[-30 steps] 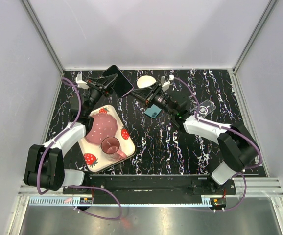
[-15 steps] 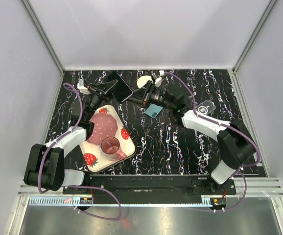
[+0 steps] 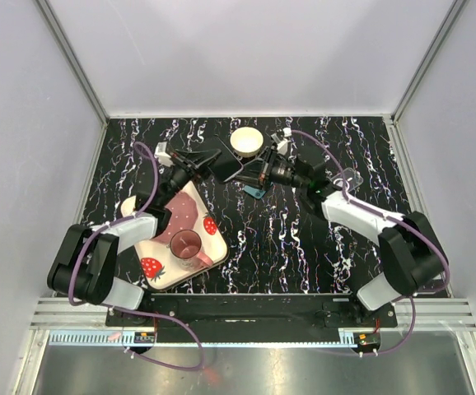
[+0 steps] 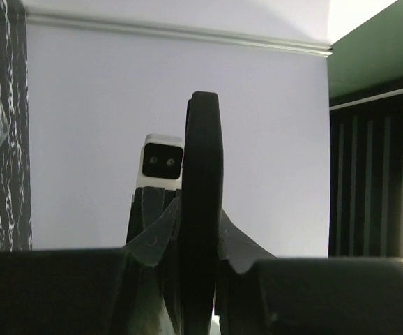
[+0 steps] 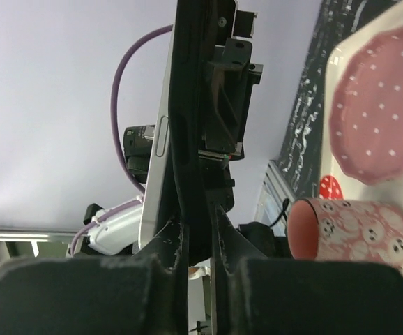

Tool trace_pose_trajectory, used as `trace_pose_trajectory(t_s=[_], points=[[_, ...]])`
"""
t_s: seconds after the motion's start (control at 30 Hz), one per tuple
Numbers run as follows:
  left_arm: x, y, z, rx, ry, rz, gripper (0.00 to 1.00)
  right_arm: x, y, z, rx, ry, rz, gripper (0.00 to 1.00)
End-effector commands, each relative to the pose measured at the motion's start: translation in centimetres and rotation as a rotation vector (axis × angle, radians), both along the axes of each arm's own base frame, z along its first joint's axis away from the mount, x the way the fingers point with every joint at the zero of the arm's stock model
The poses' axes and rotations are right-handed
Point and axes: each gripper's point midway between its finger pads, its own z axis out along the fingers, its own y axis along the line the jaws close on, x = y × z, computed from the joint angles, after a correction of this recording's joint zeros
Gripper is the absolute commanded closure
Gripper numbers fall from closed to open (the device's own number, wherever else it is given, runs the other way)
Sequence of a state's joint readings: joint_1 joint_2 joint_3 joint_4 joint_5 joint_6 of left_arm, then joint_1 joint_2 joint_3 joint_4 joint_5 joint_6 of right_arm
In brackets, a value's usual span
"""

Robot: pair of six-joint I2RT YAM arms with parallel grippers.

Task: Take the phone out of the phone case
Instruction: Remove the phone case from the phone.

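The black phone case (image 3: pixel 221 163) hangs above the table between both arms, at the back centre. My left gripper (image 3: pixel 205 159) is shut on its left end. In the left wrist view the case's black edge (image 4: pixel 203 153) stands upright between that gripper's fingers (image 4: pixel 201 237). My right gripper (image 3: pixel 245 171) is shut on the opposite end. In the right wrist view its fingers (image 5: pixel 198 237) pinch the thin black case wall (image 5: pixel 191 105). The phone's white side (image 5: pixel 161 153), with a button, lies just outside the left finger.
A strawberry-print tray (image 3: pixel 160 267) at the left holds a pink dotted plate (image 3: pixel 176 212) and a pink cup (image 3: pixel 187 244). A white bowl (image 3: pixel 246 141) sits behind the grippers. A small blue flat object (image 3: pixel 254 191) lies under the right gripper and a clear piece (image 3: pixel 347 177) to the right.
The left gripper has carried the case right and nearer, towards the table's middle. The right gripper has come onto the case's end and shut on it.
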State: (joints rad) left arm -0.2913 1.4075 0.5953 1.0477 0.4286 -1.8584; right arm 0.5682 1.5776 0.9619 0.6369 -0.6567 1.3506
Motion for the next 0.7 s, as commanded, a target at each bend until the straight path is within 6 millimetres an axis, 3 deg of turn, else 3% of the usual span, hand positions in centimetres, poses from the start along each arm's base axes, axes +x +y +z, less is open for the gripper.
trace_pose_trajectory(t_s=[0.0, 0.07, 0.1, 0.13, 0.17, 0.23, 0.27, 0.3, 0.33, 0.37, 0.43, 0.57, 0.67], points=[[-12.9, -3.5, 9.9, -0.123, -0.620, -0.376, 0.86, 2.1, -2.9, -1.6, -0.107, 0.023, -0.145, 1.00], [-13.4, -4.7, 9.2, -0.114, -0.624, -0.406, 0.73, 2.1, -3.4, -1.5, -0.138, -0.007, -0.172, 1.00], [-13.0, -5.0, 8.6, -0.108, -0.606, -0.407, 0.60, 1.7, -3.9, -1.4, -0.173, 0.002, -0.185, 1.00], [-12.9, -5.2, 8.3, -0.102, -0.599, -0.413, 0.56, 1.6, -4.4, -1.6, -0.215, -0.031, -0.200, 1.00], [-12.9, -5.3, 8.0, -0.088, -0.605, -0.422, 0.51, 1.8, -5.3, -0.7, -0.242, -0.069, -0.259, 1.00], [-12.2, -5.4, 7.7, -0.073, -0.606, -0.422, 0.36, 1.6, -6.9, -1.7, -0.365, -0.088, -0.304, 1.00], [-12.2, -5.5, 7.6, -0.062, -0.611, -0.437, 0.31, 1.6, -8.2, -0.5, -0.386, -0.128, -0.370, 1.00], [-11.7, -5.6, 7.2, -0.056, -0.601, -0.439, 0.27, 1.2, -9.1, -1.4, -0.454, -0.129, -0.381, 1.00], [-11.5, -5.6, 7.4, -0.053, -0.609, -0.445, 0.18, 1.0, -9.7, -1.1, -0.473, -0.146, -0.401, 1.00], [-11.4, -5.8, 7.2, -0.043, -0.610, -0.457, 0.15, 0.8, -10.8, -0.3, -0.490, -0.170, -0.445, 1.00], [-10.8, -6.1, 7.0, -0.026, -0.603, -0.464, 0.08, 0.2, -12.0, -0.8, -0.551, -0.180, -0.464, 1.00], [-10.2, -6.8, 5.6, 0.043, -0.573, -0.478, 0.02, -0.4, -14.9, 0.0, -0.639, -0.225, -0.559, 1.00], [-8.8, -7.7, 3.3, 0.143, -0.456, -0.493, 0.02, -0.3, -16.7, -0.4, -0.746, -0.251, -0.600, 1.00]])
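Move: The black-cased phone lies nearly flat between the hands, gripped by both: its middle is about 3 cm to the left hand's right, and some 4 cm left and 2 cm ahead of the right hand, level with each. Far below, roughly 27 cm down, the teal phone sits about 6 cm right and 2 cm back of the right hand, and the white bowl some 11 cm ahead and 2 cm right of it. The cased phone is let go by the left hand, whose fingers open wide as it shifts right and back, roughly 8 cm each way, turning clockwise. Keeping its pinch on the case edge, the right hand carries the phone about 13 cm right, sinking slightly at first, while its fingers tip some 30 degrees down and swing clockwise. ##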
